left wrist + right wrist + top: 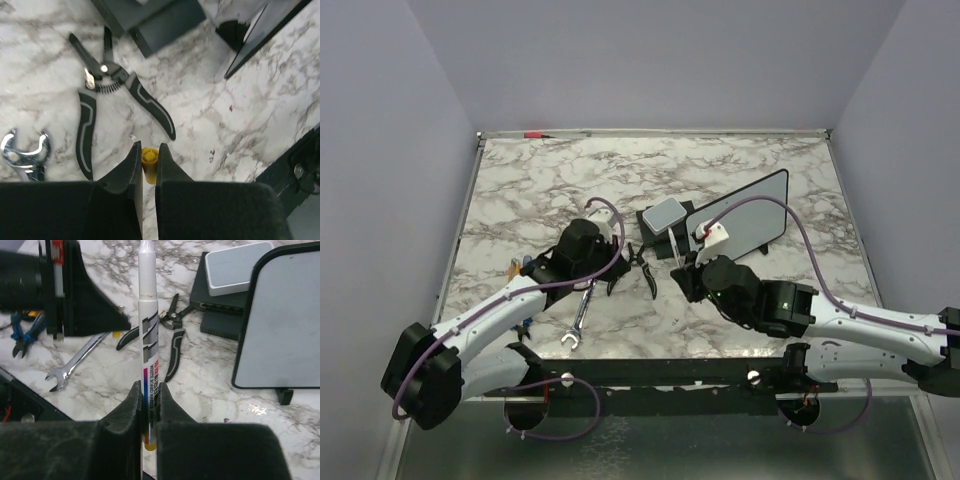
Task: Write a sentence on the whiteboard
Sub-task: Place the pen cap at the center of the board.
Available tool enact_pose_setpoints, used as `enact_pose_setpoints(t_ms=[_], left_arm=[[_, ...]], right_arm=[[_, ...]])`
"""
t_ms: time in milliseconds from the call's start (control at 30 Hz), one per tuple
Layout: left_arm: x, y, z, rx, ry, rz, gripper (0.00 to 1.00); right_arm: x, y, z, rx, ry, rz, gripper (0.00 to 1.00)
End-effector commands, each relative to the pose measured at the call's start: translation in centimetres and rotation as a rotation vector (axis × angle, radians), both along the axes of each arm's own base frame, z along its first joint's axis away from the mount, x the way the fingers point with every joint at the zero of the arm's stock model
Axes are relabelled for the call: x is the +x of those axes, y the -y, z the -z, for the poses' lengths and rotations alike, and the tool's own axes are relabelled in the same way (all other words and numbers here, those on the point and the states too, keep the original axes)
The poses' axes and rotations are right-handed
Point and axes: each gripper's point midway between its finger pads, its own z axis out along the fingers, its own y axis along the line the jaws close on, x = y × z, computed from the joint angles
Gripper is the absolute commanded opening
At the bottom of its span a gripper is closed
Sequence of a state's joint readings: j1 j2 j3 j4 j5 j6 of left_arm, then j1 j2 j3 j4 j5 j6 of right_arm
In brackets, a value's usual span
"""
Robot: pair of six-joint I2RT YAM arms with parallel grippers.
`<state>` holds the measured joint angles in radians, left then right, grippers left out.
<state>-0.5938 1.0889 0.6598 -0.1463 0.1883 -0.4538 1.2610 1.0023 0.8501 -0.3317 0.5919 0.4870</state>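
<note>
The whiteboard (pixel 752 214) leans on its stand at the right, black-framed, and its face (pixel 282 320) is plain grey-white. The sentence does not show on it in these views. My right gripper (pixel 149 390) is shut on a white whiteboard marker (pixel 148 335), uncapped, whose tip points away from the wrist. In the top view this gripper (pixel 682 268) hovers just left of the board's near end. My left gripper (pixel 148 150) is shut on the marker's yellow cap (pixel 149 164) and sits left of centre (pixel 612 282), above the marble.
A black block topped with a light grey pad (pixel 665 222) stands left of the board. Black wire strippers (pixel 105 80) and a steel wrench (pixel 578 318) lie between the arms. Blue-handled pliers (pixel 25 332) lie far left. A red pen (pixel 535 133) rests at the back edge.
</note>
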Motion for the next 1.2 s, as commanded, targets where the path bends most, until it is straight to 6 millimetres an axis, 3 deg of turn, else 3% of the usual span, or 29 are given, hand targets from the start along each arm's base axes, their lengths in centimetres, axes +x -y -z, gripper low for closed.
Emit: enact_pose_setpoints(t_ms=[0,167,433,500,633,700,800,1000,1167], left_arm=[[-2.7,0.4,4.4,0.123,-0.095,-0.017,0.00],[-5.6,2.2,7.3,0.168,-0.164,0.031,0.00],[-7.3,2.3,11.2,0.239,-0.229,0.017,0.00],[-7.2,2.2,11.8,0.269,-0.223,0.022,0.09],[-6.5,2.1,11.4,0.284,-0.179,0.011,0.46],[-5.5,1.8,10.3,0.278,-0.124,-0.020,0.64],[-3.8,0.7,7.2,0.253,-0.007,-0.108,0.79],[-1.8,-1.6,-0.7,0.231,0.225,-0.174,0.84],[-1.1,-4.0,-8.8,0.229,0.439,-0.201,0.86]], right_arm=[[1.0,1.8,-0.1,-0.086,-0.011,-0.014,0.00],[1.7,2.4,-1.0,-0.053,-0.024,-0.033,0.00],[1.3,2.5,-1.6,-0.016,-0.020,-0.057,0.00],[0.8,2.4,-1.4,-0.008,-0.024,-0.084,0.00],[0.1,3.3,-1.8,-0.004,-0.036,-0.093,0.00],[-0.3,3.8,-1.9,-0.012,-0.051,-0.091,0.00],[-0.9,4.1,-1.5,-0.031,-0.097,-0.099,0.00],[-2.9,3.7,-0.4,-0.077,-0.216,-0.182,0.00],[-5.3,2.6,1.3,-0.102,-0.364,-0.337,0.00]])
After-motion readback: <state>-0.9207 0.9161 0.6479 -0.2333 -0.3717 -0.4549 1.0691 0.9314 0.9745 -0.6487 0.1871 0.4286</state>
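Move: My left hand holds the yellow pen cap; the bare spot of tabletop it is headed for lies about 8 cm back, 2 cm to the right and 12 cm below. From that hand the pliers lie some 5 cm right, 1 cm ahead and 13 cm down, and the wrench about 8 cm left, 7 cm back, also 13 cm down. From my right hand, still gripping the uncapped marker, that spot is roughly 16 cm left, 1 cm back and 20 cm below. I sink my left hand about 11 cm while drawing it back and a little right, down to the bare table in front of the pliers, then open the fingers wide to let go of the cap and climb some 14 cm, moving forward and slightly left, the fingers tipping up. My right hand keeps its grip on the marker, edging forward and right, then back towards me, tipping down and turning slightly counter-clockwise. ##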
